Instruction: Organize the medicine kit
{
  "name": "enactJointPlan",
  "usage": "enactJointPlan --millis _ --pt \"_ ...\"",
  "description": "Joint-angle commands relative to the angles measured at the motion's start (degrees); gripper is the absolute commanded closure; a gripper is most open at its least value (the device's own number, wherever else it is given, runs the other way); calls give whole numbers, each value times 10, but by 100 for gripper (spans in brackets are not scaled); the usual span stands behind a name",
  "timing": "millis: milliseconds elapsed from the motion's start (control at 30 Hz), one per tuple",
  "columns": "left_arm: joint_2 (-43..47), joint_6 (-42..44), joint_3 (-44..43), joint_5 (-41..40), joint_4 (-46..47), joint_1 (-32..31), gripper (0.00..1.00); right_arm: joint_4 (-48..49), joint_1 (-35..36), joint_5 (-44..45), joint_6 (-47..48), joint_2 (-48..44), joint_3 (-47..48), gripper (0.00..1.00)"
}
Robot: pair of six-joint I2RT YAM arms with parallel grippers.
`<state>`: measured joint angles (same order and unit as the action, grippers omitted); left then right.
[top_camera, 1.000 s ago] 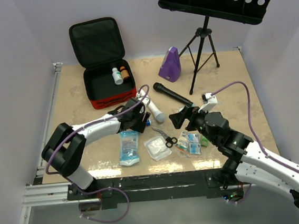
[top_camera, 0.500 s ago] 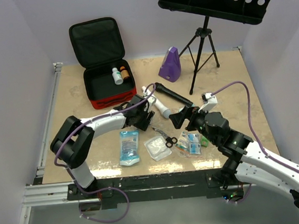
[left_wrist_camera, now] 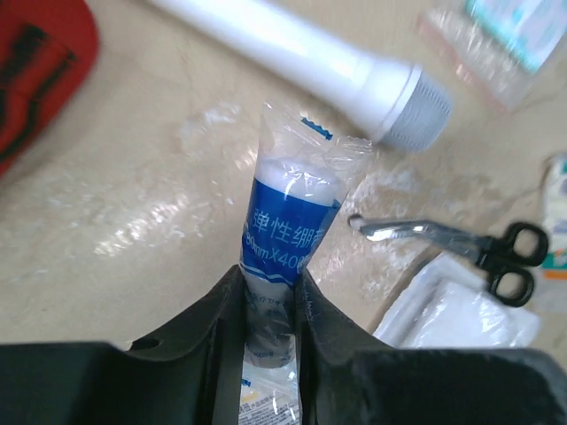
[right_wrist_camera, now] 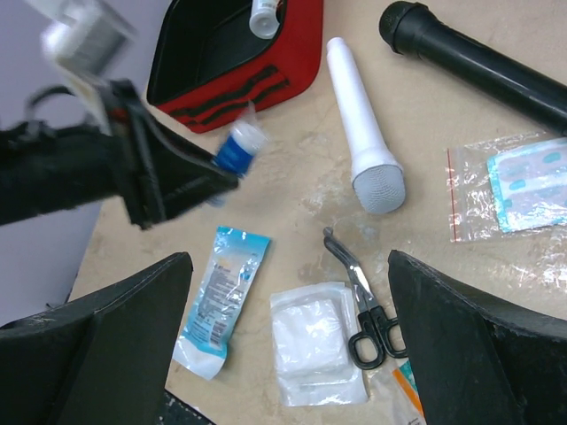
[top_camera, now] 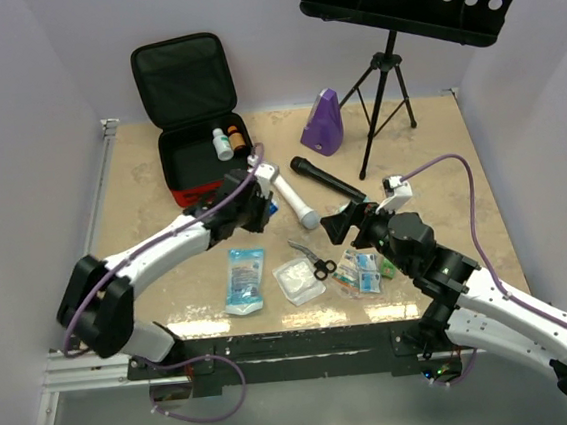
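Note:
The medicine kit (top_camera: 207, 193) lies open at the back left, red outside and black inside, with two small bottles (top_camera: 228, 141) in its tray; its red wall (right_wrist_camera: 285, 53) also shows in the right wrist view. My left gripper (left_wrist_camera: 270, 297) is shut on a blue-and-white bandage roll (left_wrist_camera: 294, 212) in clear wrap, held just above the table in front of the kit. The roll (right_wrist_camera: 237, 147) sticks out of the left gripper's fingers (right_wrist_camera: 190, 181). My right gripper (right_wrist_camera: 291, 297) hangs open over the gauze pad (right_wrist_camera: 314, 341) and scissors (right_wrist_camera: 361, 305), holding nothing.
A white microphone (top_camera: 290, 200) and a black microphone (top_camera: 329, 180) lie mid-table. Near the front lie a blue packet (top_camera: 244, 280), scissors (top_camera: 314, 260) and a bag of plasters (top_camera: 361, 268). A purple metronome (top_camera: 323, 123) and a music stand (top_camera: 381, 73) stand at the back right.
The left gripper's jaws have closed on the bandage roll, and the arm has risen. The white microphone has shifted a little. The right arm is still.

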<state>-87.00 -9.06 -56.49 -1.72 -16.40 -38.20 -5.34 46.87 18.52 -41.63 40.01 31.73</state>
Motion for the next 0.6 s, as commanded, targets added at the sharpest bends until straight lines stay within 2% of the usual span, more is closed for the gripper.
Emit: enactJointPlan --millis 0,67,167,233,300,433,567 --pt "94 -65 4 -14 44 33 77 12 -1 6 -9 -11 -2 2" --pt "125 -111 8 -49 54 61 70 17 -1 5 -10 -11 -5 2" --pt "157 -178 30 -53 102 137 72 33 -1 2 -10 2 -18 2" --pt "145 -208 30 -41 138 181 73 44 -1 -2 -9 16 -19 2" --pt "94 -226 -12 -24 142 212 76 50 -1 -5 -9 26 -20 2" --pt "-42 -240 -141 -43 100 237 78 75 -1 -18 -8 45 -18 2" --pt "-146 -252 -205 -59 99 251 78 72 -1 -23 3 68 1 2"
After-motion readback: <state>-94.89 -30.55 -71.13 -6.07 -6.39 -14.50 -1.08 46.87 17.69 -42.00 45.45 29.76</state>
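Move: The bandage roll is already in the left hand's fingers; the middle of the open case lies some 18 cm ahead and 13 cm left, about 5 cm below. In the case, the white bottle stands about 20 cm ahead and 9 cm left, the brown bottle about 21 cm ahead and 5 cm left. The white microphone lies about 4 cm ahead and 6 cm right. From the right hand the case is about 24 cm ahead and 27 cm left. Rising first, roughly 11 cm clear of the table beside the white microphone, the left hand then swings forward and left to over the open case, about 17 cm farther out, sinking slightly at the end. The wrist turns some 40 degrees counter-clockwise while the fingers keep their pinch on the bandage roll. The empty, open right hand sinks nearly 3 cm. ##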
